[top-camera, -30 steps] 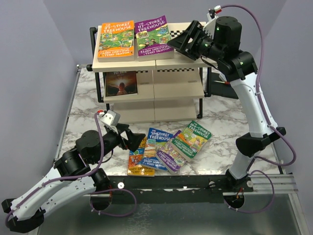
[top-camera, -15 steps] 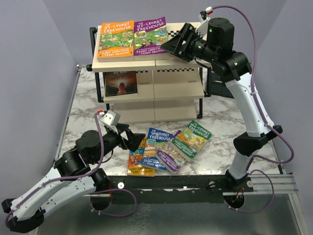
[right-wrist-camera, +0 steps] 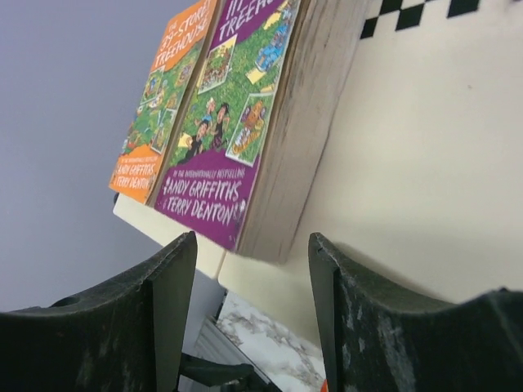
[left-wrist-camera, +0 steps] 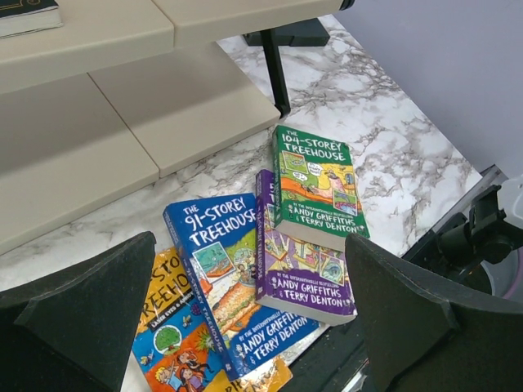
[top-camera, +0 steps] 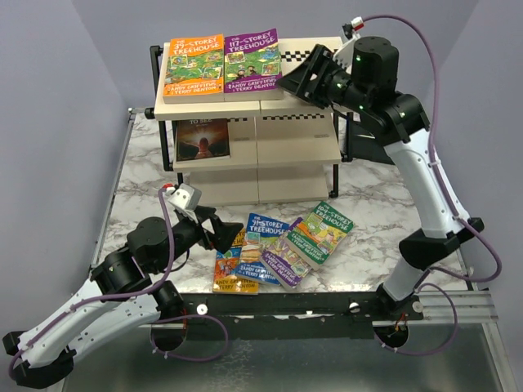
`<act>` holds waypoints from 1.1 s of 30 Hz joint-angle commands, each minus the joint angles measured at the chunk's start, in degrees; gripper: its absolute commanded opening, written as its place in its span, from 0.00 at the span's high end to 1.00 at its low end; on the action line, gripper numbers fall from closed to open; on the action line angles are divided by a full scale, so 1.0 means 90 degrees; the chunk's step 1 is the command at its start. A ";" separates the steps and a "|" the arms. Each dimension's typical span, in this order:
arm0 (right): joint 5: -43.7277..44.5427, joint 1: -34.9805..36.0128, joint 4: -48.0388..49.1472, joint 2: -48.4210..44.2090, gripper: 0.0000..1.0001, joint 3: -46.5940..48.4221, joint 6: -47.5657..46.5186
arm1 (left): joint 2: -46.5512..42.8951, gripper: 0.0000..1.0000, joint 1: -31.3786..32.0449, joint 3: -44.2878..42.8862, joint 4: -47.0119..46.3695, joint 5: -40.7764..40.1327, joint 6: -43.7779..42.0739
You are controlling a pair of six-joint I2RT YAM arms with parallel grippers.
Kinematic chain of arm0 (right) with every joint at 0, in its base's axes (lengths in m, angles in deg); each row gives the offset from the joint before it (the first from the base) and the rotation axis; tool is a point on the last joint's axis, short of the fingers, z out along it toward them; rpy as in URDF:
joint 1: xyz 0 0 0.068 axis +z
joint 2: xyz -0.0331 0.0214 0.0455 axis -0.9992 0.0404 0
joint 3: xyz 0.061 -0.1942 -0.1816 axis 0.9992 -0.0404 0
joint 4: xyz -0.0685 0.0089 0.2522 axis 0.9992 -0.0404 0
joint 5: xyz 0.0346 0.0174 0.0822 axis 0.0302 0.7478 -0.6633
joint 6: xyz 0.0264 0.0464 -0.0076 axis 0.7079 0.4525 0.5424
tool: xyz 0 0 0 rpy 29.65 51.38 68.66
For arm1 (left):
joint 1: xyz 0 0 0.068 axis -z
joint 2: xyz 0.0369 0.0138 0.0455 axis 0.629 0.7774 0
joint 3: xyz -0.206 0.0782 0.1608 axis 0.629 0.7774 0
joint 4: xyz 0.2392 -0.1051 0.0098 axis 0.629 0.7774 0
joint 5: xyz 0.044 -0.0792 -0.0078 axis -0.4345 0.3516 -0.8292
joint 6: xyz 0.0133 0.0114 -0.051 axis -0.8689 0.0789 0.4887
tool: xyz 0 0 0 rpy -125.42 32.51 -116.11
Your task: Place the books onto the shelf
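Two books lie flat side by side on the top board of the shelf (top-camera: 298,104): an orange one (top-camera: 194,65) and a purple one (top-camera: 253,61). A dark book (top-camera: 203,140) lies on the middle tier at the left. My right gripper (top-camera: 288,79) hovers open just right of the purple book (right-wrist-camera: 225,139), its jaws empty (right-wrist-camera: 252,245). On the marble table lie a yellow book (top-camera: 231,273), a blue one (top-camera: 260,245), a purple one (top-camera: 286,261) and a green one (top-camera: 327,231), overlapping. My left gripper (top-camera: 231,237) hangs wide open above their left end (left-wrist-camera: 249,245).
A dark object (top-camera: 369,151) sits on the table behind the shelf's right end. Purple walls close in on both sides. A black rail (top-camera: 327,314) runs along the table's near edge. The shelf's low tier (left-wrist-camera: 122,122) lies just beyond the table books.
The purple book on top has slid a little left, against the orange one. My right gripper has drawn back slightly to the right. The left arm has not moved.
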 commanded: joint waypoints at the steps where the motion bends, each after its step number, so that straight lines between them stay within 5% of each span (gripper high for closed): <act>1: 0.0431 0.0032 0.0027 -0.0983 0.39 -0.0721 -0.0235 | 0.0099 0.01 -0.0007 0.0039 -0.0070 0.0133 -0.0072; 14: 0.0980 0.0030 0.0169 -0.4387 0.37 -0.4485 -0.0337 | 0.0651 0.01 0.0003 -0.0107 -0.0395 0.0586 0.0168; 33: 0.1863 0.0034 -0.0118 -0.7492 0.33 -1.0109 0.1205 | 0.3894 0.01 0.0009 -0.0356 -0.2531 0.1561 0.0487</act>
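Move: The green 104-Storey book lies far below the right hand, about 44 cm down, roughly 10 cm nearer the base and 8 cm to its right. The 117-Storey book sits level with that hand on the top shelf, 9 cm left and 4 cm farther out. From the left hand the green book is 12 cm ahead, 25 cm right and 24 cm down. The purple floor book is some 9 cm left and 7 cm nearer than the green one, and the blue 91-Storey book about 16 cm left and 6 cm nearer. Back and to the right first, the right hand withdraws from beside the 117-Storey book and clears the top shelf, then drops steeply, ending some 26 cm lower and 19 cm back, towards the green book's right side. The left hand starts late, going about 10 cm right and down towards the same book. Both tip downward and swing clockwise, fingers still open, touching nothing by the end. ##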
